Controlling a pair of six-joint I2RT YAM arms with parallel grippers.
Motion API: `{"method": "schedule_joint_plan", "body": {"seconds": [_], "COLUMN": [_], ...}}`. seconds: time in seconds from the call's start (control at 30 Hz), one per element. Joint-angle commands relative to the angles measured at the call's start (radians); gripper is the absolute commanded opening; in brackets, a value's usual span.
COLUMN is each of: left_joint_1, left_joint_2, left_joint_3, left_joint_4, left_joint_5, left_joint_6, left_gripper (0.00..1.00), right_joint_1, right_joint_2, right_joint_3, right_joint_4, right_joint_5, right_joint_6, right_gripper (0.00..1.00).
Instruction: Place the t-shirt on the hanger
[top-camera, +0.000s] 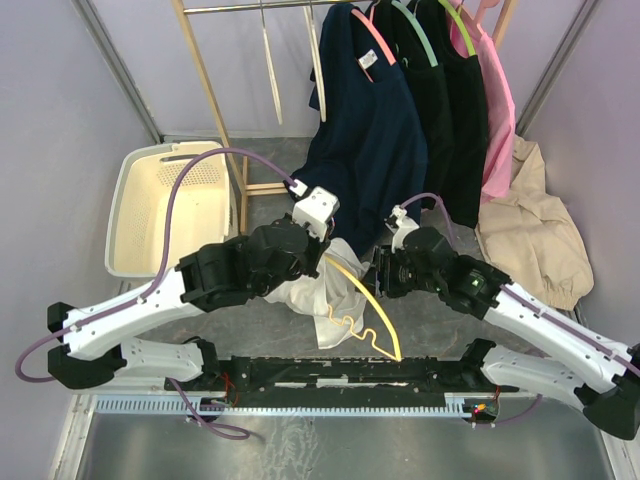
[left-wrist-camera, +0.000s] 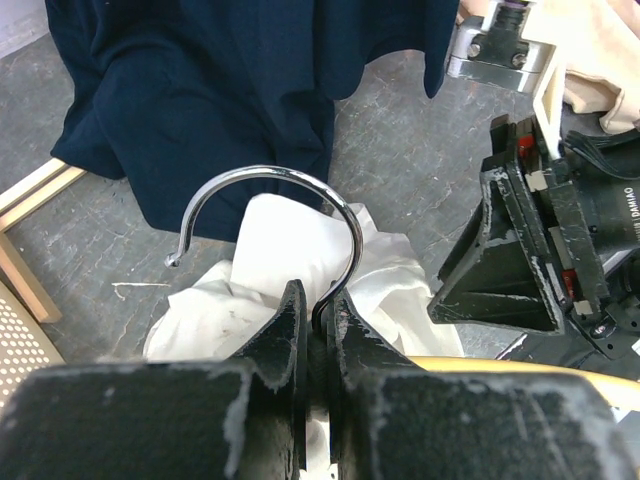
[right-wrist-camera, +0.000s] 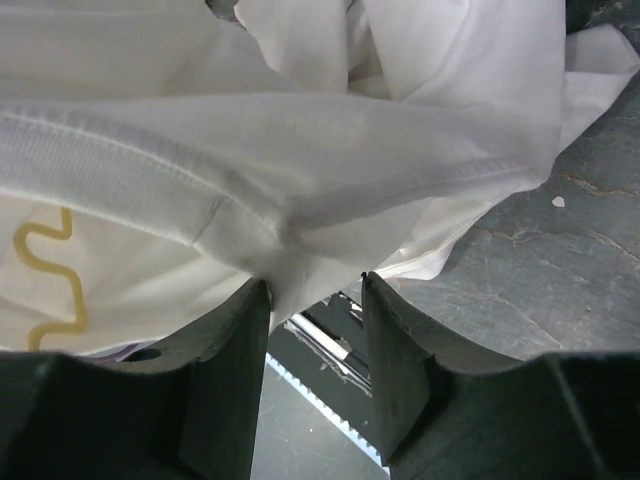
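Note:
The white t-shirt (top-camera: 305, 292) hangs bunched between my two grippers, above the table. The yellow hanger (top-camera: 377, 310) runs out over it toward the near edge, its wavy part uncovered in front of the cloth (right-wrist-camera: 48, 262). My left gripper (left-wrist-camera: 320, 300) is shut on the stem of the hanger's silver hook (left-wrist-camera: 270, 174), with the t-shirt (left-wrist-camera: 285, 250) just behind it. My right gripper (right-wrist-camera: 315, 285) is open, and the t-shirt's hem (right-wrist-camera: 300, 130) drapes over its tips and touches the left finger (right-wrist-camera: 235, 340). In the top view the grippers sit close together, left (top-camera: 322, 252) and right (top-camera: 381, 268).
A cream laundry basket (top-camera: 160, 205) stands at the back left beside a wooden rack (top-camera: 215, 100). A navy shirt (top-camera: 370, 130), black garments and a pink one (top-camera: 497, 110) hang behind. A beige garment (top-camera: 530, 235) lies at the right. A black rail (top-camera: 340, 375) runs along the near edge.

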Motion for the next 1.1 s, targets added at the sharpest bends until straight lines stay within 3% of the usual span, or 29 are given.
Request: {"method": "schedule_joint_plan", "body": {"seconds": [0.0, 0.43, 1.07], "left_joint_1": [0.006, 0.006, 0.006], "left_joint_2": [-0.039, -0.085, -0.175], "left_joint_3": [0.023, -0.052, -0.220], "left_joint_4": [0.097, 0.287, 0.520], "left_joint_5": [-0.004, -0.069, -0.270], "left_joint_6": [0.006, 0.005, 0.051], "left_gripper": [0.03, 0.03, 0.03], "right_joint_1": [0.005, 0.021, 0.052], "right_joint_2": [0.029, -0.038, -0.309], "right_joint_3": [0.057, -0.042, -0.191], "right_joint_4": [0.025, 0.088, 0.065], "right_joint_5": [0.060, -0.026, -0.062], "right_joint_6": [-0.025, 0.029, 0.181], "right_gripper": [0.45, 0.02, 0.01]}}
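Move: The loose edge of the t-shirt is practically between the half-open right fingers, about 1 cm ahead and 1 cm left of the right hand. From it, the hanger's free end is some 14 cm back, 6 cm right and perhaps 8 cm higher. From the left hand, which holds the hanger by its neck, that same t-shirt edge is about 3 cm back, 11 cm right and 13 cm lower. Shut the right gripper on the loose edge of the t-shirt, nearly in place, then draw the pinched edge back about 4 cm under the hanger, lifting slightly at the end. Keep the left grip on the hanger neck: raise it some 2.5 cm, then ease it forward and a little left, tipping the fingers up about 15 degrees so the hanger's free end swings up. ##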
